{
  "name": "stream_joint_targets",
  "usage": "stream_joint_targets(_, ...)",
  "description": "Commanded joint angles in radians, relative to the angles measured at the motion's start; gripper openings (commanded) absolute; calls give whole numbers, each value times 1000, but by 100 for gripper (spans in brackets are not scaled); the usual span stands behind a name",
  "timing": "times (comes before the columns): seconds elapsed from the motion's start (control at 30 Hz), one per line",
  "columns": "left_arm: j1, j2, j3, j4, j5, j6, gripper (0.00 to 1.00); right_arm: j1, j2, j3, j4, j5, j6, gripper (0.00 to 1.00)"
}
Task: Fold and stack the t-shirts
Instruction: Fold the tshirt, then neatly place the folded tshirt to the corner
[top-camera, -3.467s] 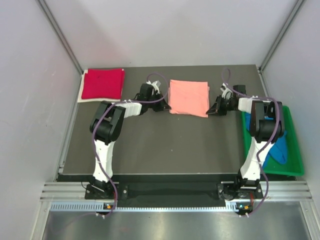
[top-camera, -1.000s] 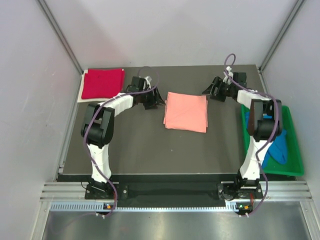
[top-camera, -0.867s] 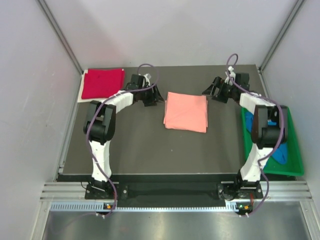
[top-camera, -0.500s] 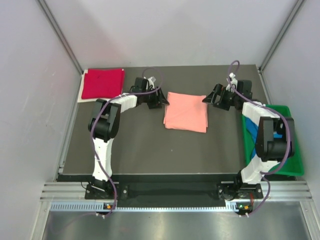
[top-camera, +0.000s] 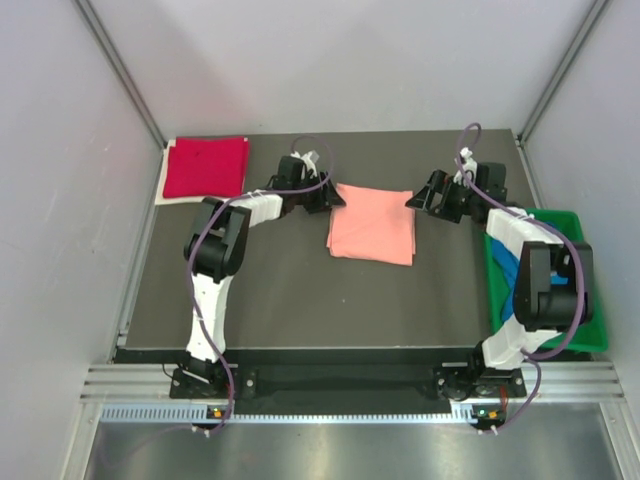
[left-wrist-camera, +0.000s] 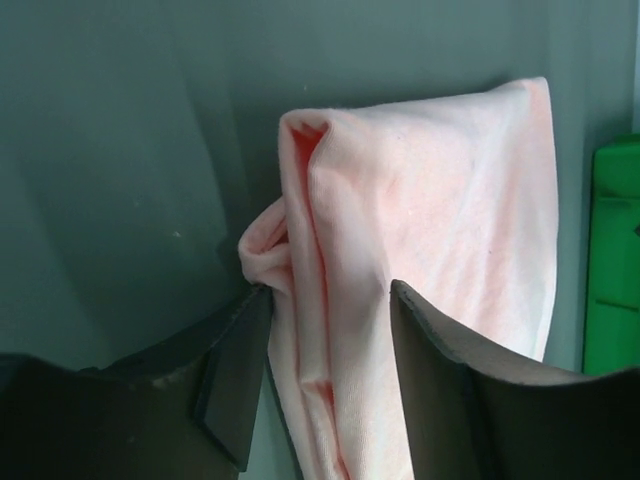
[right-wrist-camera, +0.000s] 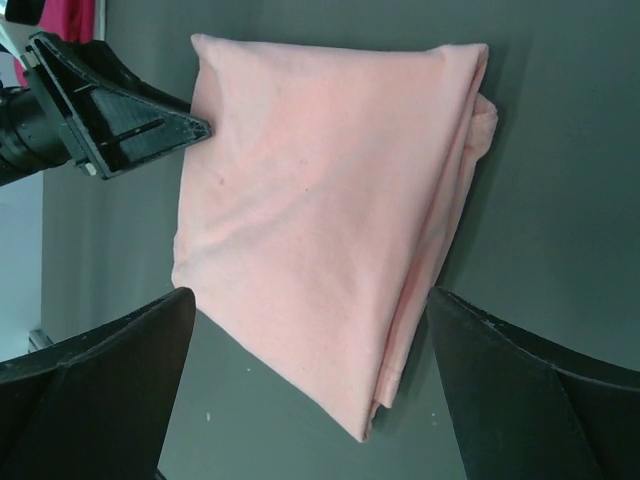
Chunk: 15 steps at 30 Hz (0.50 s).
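Observation:
A salmon-pink t-shirt (top-camera: 372, 222) lies folded in a rectangle on the dark table, back centre. My left gripper (top-camera: 328, 196) is at its far left corner; in the left wrist view the left gripper (left-wrist-camera: 330, 290) is open, its fingers straddling the bunched edge of the pink shirt (left-wrist-camera: 430, 210). My right gripper (top-camera: 420, 196) hangs by the far right corner. Seen from the wrist, the right gripper (right-wrist-camera: 310, 295) is wide open above the pink shirt (right-wrist-camera: 320, 190), touching nothing. A crimson-red t-shirt (top-camera: 205, 167) lies folded at the back left. A blue t-shirt (top-camera: 514, 268) lies in the tray, mostly hidden by the right arm.
The green tray (top-camera: 592, 312) stands along the table's right edge under the right arm's elbow. A white sheet (top-camera: 172, 197) pokes out beneath the red shirt. Grey walls close in the back and both sides.
My left gripper has slid right onto the pink shirt's corner and narrowed a little. The right gripper has opened wide and risen, its elbow swinging farther over the tray.

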Motion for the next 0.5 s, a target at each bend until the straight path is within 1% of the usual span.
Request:
stream_joint_targets(0.0, -17, 77, -20, -135, -144, 46, 56, 5, -56, 9, 19, -1, -28, 99)
stream_joint_targets(0.07, -23, 82, -11, -146, -156, 50, 52, 5, -61, 10, 18, -3, -25, 99)
stream_joint_targets(0.1, -29, 86, -6, -144, -162, 50, 42, 5, -59, 7, 18, -3, -23, 99)
stream_joint_targets(0.17, -35, 96, 18, -149, -158, 46, 31, 5, -64, 7, 18, -1, -25, 99)
stream_joint_targets(0.2, -38, 97, 29, -153, -156, 47, 20, 5, -64, 6, 18, -3, -25, 99)
stream_joint_targets(0.23, -40, 100, 59, -161, -155, 50, 15, 5, -65, 7, 11, -3, -25, 99)
stream_joint_targets(0.27, -41, 102, 79, -173, -162, 49, 7, 5, -73, 7, 8, -4, -23, 99)
stream_joint_targets(0.3, -43, 99, 102, -219, -181, 49, 0, 5, -76, 4, 5, -6, -23, 99)
stream_joint_targets(0.33, -44, 91, 139, -238, -187, 61, 0, 5, -82, 1, 5, -6, -22, 99)
stream_joint_targets(0.4, -50, 64, 159, -287, -211, 85, 0, 5, -102, -5, 1, -4, -25, 99)
stream_joint_targets(0.43, -53, 21, 167, -302, -263, 119, 0, 5, -108, -8, -5, -3, -25, 99)
stream_joint_targets(0.47, -55, -1, 170, -313, -290, 139, 0, 36, -125, -12, -7, -1, -28, 99)
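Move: Left hand: the t-shirt's left edge, some 7 cm back from its far left corner, lies between the open fingertips, about 1 cm ahead, 1 cm right and 2 cm below. The folded t-shirt's middle is roughly 9 cm right and 4 cm back. The red shirt stack lies about 32 cm left and 12 cm ahead. From the idle right hand, that left edge is some 20 cm left, 8 cm ahead and 9 cm below. Close the left gripper from half open to shut on the layered left edge of the t-shirt, one finger outside the edge and one over the cloth. As the fingers shut, ease them about 1 cm down and 1 cm forward, rolling the wrist slightly, left side up, so that the fold layers are pinched between the tips. ##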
